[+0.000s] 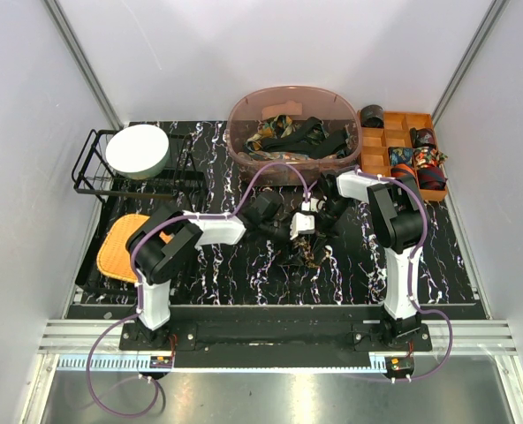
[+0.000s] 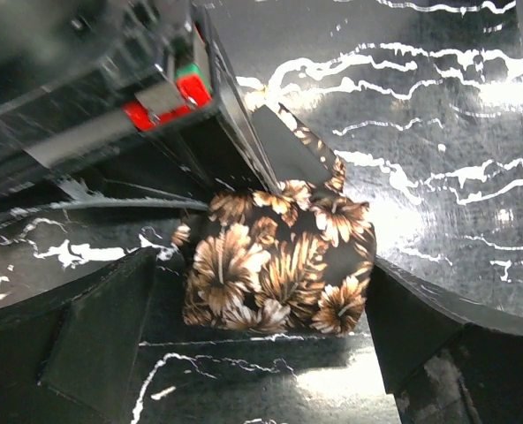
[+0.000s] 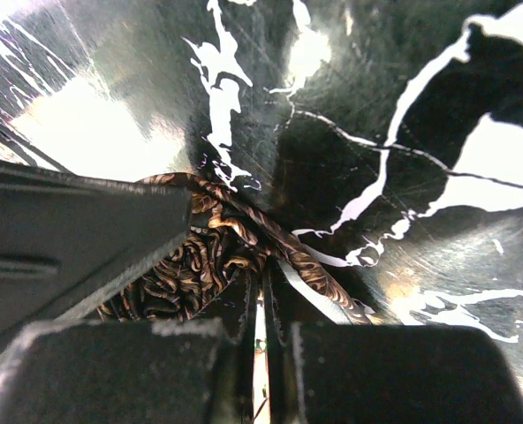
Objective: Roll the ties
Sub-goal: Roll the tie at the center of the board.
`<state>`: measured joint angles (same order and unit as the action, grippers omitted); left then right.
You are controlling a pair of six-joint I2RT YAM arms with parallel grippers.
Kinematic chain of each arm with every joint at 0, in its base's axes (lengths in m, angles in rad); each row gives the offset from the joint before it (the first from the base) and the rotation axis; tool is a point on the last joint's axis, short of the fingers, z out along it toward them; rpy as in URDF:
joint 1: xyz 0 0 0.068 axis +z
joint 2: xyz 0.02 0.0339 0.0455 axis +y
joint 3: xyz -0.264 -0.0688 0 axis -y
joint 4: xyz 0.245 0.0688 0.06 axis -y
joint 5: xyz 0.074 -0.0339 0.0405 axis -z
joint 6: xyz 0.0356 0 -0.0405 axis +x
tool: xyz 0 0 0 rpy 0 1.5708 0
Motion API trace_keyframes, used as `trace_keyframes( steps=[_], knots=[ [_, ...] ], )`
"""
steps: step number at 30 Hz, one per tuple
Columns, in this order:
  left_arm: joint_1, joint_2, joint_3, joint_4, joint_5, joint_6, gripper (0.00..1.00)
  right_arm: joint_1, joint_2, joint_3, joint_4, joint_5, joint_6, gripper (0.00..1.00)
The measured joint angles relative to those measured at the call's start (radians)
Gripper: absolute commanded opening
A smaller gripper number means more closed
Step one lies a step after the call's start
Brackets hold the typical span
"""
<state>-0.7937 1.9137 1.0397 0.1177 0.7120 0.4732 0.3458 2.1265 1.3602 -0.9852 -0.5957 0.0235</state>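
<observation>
A brown floral tie (image 2: 244, 265) lies rolled into a short bundle on the black marbled table (image 2: 438, 132); in the top view this tie (image 1: 307, 256) sits at the table's middle. My left gripper (image 2: 260, 274) is open, one finger on each side of the roll and apart from it. My right gripper (image 3: 263, 291) is shut, its thin tips pinching the tie's fabric (image 3: 200, 265) at the top of the roll. Both grippers meet over the tie, the left gripper (image 1: 290, 231) just left of the right gripper (image 1: 318, 219).
A pink tub (image 1: 244, 115) with several loose ties stands at the back centre. An orange divided tray (image 1: 372, 146) with rolled ties is at the back right. A black wire rack (image 1: 89, 172) with a white bowl (image 1: 138, 150) and an orange mat (image 1: 120, 252) are on the left.
</observation>
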Motion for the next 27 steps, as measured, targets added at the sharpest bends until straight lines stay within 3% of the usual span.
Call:
trace_keyframes(
  steps=[3,4,9,10,13,14,17,21,27],
  knots=[
    [0.0,0.008,0.012,0.01,0.003,-0.005,0.92,0.0,-0.001,-0.001,0.002,0.0,0.0,0.0],
    [-0.001,0.016,0.023,0.01,0.004,-0.008,0.83,0.0,-0.001,-0.001,0.002,0.0,0.001,0.0],
    [-0.01,0.061,0.06,-0.014,0.015,-0.033,0.57,0.0,-0.001,-0.001,0.002,0.0,0.004,0.0],
    [-0.013,0.069,0.06,-0.012,0.018,-0.03,0.48,0.0,-0.001,-0.001,0.002,0.0,0.004,0.0],
    [-0.015,0.069,0.065,-0.021,0.016,-0.031,0.37,0.0,-0.002,-0.001,0.002,0.0,0.005,0.0],
    [-0.015,0.069,0.065,-0.022,0.013,-0.027,0.28,-0.002,-0.002,-0.002,0.002,0.0,0.006,0.01],
    [-0.017,0.069,0.065,-0.024,0.003,-0.019,0.15,-0.008,-0.004,-0.003,0.002,-0.001,0.014,0.16],
    [-0.026,0.068,0.082,-0.063,-0.027,0.002,0.1,-0.033,-0.005,0.0,-0.008,-0.01,0.03,0.39],
    [-0.04,0.07,0.122,-0.137,-0.105,0.042,0.01,-0.179,-0.045,-0.004,0.016,-0.035,0.029,0.6]
  ],
)
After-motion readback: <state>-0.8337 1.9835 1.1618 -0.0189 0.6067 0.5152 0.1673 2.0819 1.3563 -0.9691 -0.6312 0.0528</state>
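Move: Between the left hand's wide-open fingers sits the rolled part of the tie, about 1 cm to the right of that hand's point and 2 cm below it. The tie's loose tail lies some 5 cm to the right, 1 cm back and 3 cm down. From the right hand, the roll is roughly 3 cm to the left, 1 cm back and 1 cm up; the orange organizer is about 23 cm ahead and 20 cm to the right. Closing around the roll, the left hand sinks about 1.5 cm while easing some 1 cm right, and its fingers shut to half their opening, one on each side edge of the tie. The right hand first stays put with shut fingers at the tail, then opens them halfway and draws off about 5 cm, forward and right, away from the roll, turning slightly clockwise. ##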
